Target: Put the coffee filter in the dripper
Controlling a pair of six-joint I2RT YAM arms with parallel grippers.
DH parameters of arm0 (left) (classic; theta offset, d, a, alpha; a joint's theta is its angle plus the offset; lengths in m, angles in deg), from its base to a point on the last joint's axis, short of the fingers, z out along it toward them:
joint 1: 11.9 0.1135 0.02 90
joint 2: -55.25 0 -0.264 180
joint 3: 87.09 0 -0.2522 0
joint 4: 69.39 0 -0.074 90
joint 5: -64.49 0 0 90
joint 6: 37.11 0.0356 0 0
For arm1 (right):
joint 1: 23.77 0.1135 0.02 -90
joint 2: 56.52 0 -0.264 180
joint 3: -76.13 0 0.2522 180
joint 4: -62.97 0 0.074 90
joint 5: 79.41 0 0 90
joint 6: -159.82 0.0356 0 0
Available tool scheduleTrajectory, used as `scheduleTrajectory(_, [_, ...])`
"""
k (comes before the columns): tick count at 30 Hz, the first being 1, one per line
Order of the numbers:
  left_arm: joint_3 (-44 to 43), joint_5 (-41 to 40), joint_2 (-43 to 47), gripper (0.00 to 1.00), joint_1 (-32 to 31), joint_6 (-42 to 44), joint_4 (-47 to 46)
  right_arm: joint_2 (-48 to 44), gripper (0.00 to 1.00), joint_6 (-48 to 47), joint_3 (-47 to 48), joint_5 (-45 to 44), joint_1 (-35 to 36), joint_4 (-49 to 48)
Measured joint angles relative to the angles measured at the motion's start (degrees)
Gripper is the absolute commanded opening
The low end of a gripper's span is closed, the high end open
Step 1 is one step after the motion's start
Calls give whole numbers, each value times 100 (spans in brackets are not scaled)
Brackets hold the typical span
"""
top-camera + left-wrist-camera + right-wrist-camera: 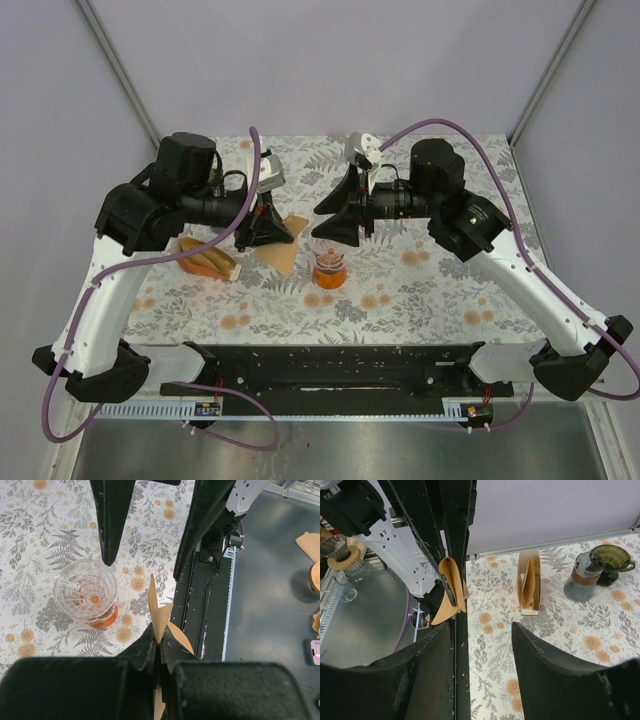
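Note:
My left gripper point(159, 642) is shut on a brown paper coffee filter point(161, 617), which sticks out past its fingertips and hangs above the table. The dripper point(86, 595), clear ribbed glass on an orange base, stands upright to the right of the filter and apart from it. In the top view the filter point(280, 252) hangs just left of the dripper point(329, 268). My right gripper point(482, 630) is open with nothing between its fingers. It faces the held filter point(447, 592), which hangs just ahead of its left finger and clear of it.
A wooden holder with several spare filters point(529, 582) stands on the floral tablecloth, and shows at the left in the top view point(210, 260). A glass carafe point(582, 577) and a dark dripper point(612, 560) stand further off. The black base rail point(210, 620) runs along the table's near edge.

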Motion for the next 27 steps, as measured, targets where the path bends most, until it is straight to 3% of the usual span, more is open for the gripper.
scheduleTrajectory(4, [0,4,61,4,-101,4,0,46,45,11,50,136,13,-11])
scheduleTrajectory(10, [7,2,55,4,-188,4,0,214,38,96,127,249,33,-46])
scheduleTrajectory(27, [11,-105,55,2,-269,17,0,466,41,131,243,874,164,-46])
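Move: About 6 cm to the right hand's left, some 3 cm nearer the base and 2 cm lower, is the folded coffee filter, still pinched by the left hand, its middle about 2 cm back, 1 cm right and 2 cm below that hand's point. The dripper stands roughly 5 cm ahead of and 22 cm below the right hand, sideways level with it, with the orange carafe straight beneath it, 30 cm down. Closing in on the filter's free edge, the right hand goes about 2 cm left and then 2 cm back, swinging some 10 degrees counter-clockwise, while its fingers draw from well open to a bit under half open around the edge without shutting on it. The left hand keeps its pinch on the filter and eases about 1 cm back. ##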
